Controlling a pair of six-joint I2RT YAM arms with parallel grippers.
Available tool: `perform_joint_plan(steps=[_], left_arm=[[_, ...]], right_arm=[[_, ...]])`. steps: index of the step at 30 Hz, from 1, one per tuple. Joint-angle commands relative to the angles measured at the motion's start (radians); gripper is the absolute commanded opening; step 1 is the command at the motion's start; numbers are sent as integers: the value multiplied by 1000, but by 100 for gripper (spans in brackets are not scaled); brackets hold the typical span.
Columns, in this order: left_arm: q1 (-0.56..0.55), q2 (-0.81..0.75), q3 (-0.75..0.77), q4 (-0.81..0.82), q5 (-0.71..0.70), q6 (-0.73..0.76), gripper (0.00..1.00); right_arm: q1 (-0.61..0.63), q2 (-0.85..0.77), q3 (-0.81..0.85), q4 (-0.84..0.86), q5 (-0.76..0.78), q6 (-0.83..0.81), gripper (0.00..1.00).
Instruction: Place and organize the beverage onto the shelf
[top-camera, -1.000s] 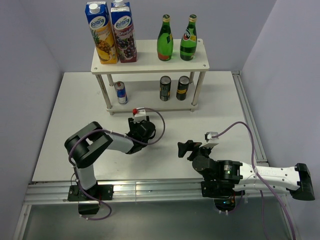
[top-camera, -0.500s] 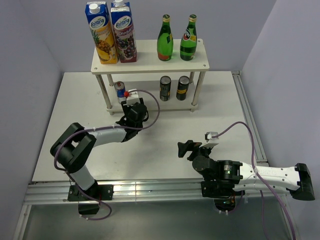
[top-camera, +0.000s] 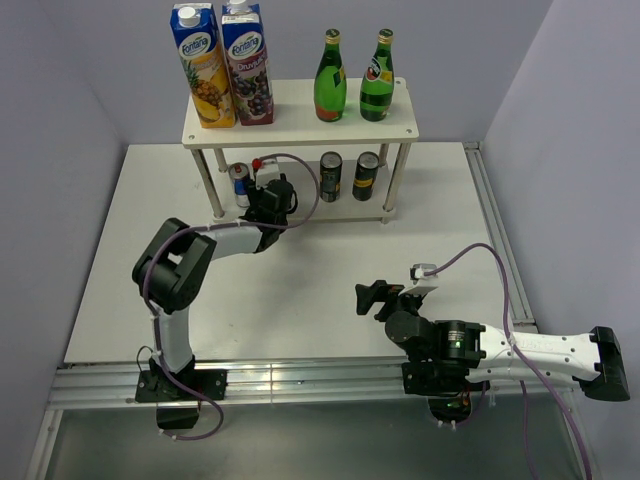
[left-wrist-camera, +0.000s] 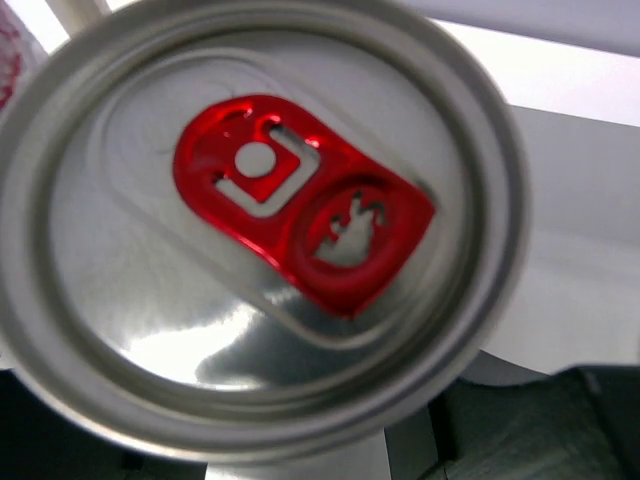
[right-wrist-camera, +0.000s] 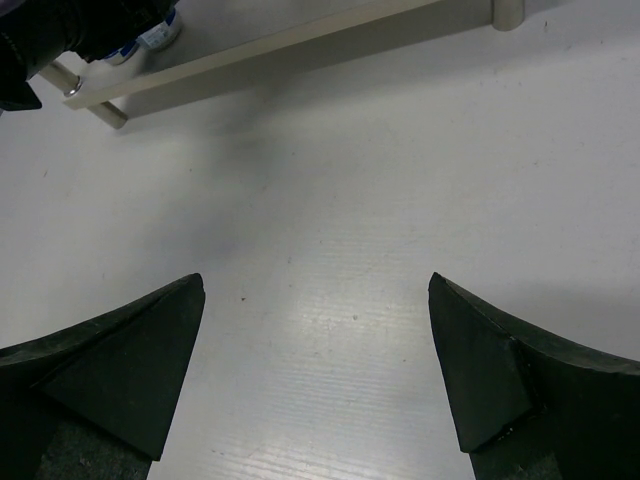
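The shelf (top-camera: 300, 110) stands at the back of the table. Its top board holds two juice cartons (top-camera: 222, 65) and two green bottles (top-camera: 353, 78). Its lower board holds a blue and silver can (top-camera: 240, 183) at the left and two dark cans (top-camera: 348, 176). My left gripper (top-camera: 268, 197) reaches in over the lower board, just right of the blue can. It is shut on a silver can with a red tab (left-wrist-camera: 260, 230), whose top fills the left wrist view. The arm hides this can from above. My right gripper (top-camera: 366, 298) is open and empty, low over the table (right-wrist-camera: 330, 250).
A shelf leg (top-camera: 212, 195) stands just left of my left gripper. The right wrist view shows the lower board's front edge (right-wrist-camera: 300, 40) and my left arm (right-wrist-camera: 70, 25) far ahead. Grey walls enclose the table on three sides.
My left arm has carried the can from the middle of the table back to the shelf's lower board, next to the blue can. The right arm has not moved.
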Motion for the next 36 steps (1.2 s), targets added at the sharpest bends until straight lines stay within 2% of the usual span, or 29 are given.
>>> perform_joint_plan(steps=[1, 5, 8, 11, 12, 14, 15, 18, 26, 36], left_arm=[[26, 0, 74, 42, -1, 13, 0], [37, -2, 73, 38, -8, 9, 0], [38, -8, 65, 41, -9, 12, 13], [42, -17, 44, 50, 3, 16, 34], [40, -23, 39, 50, 6, 13, 48], [40, -31, 22, 55, 12, 12, 59], [40, -34, 15, 56, 20, 9, 68], [40, -49, -8, 55, 22, -2, 78], [26, -118, -82, 39, 37, -37, 83], [-86, -282, -211, -98, 9, -164, 85]], right_arm=[[8, -6, 4, 22, 35, 4, 100], [8, -5, 4, 23, 35, 4, 100], [8, 1, 6, 25, 35, 1, 100], [8, 9, 9, 23, 33, 4, 100], [8, 7, 9, 23, 36, 4, 100], [8, 7, 9, 23, 36, 2, 100], [8, 9, 9, 25, 36, 4, 100], [8, 12, 9, 23, 38, 5, 100], [8, 12, 10, 17, 42, 8, 100], [8, 1, 12, -3, 56, 30, 100]])
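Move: The left hand holds the silver can over its spot on the lower shelf, about 1 cm ahead, 1 cm left and some 6 cm down. The blue can stands level and about 7 cm left; the nearer black can is 15 cm right and 2 cm farther out, the yellow-banded can 24 cm right and 3 cm ahead. From the right hand the spot lies roughly 31 cm ahead, 24 cm left and 8 cm down. The left hand nudges the silver can forward-left towards the blue can, opens, then backs off about 5 cm, rising slightly. ##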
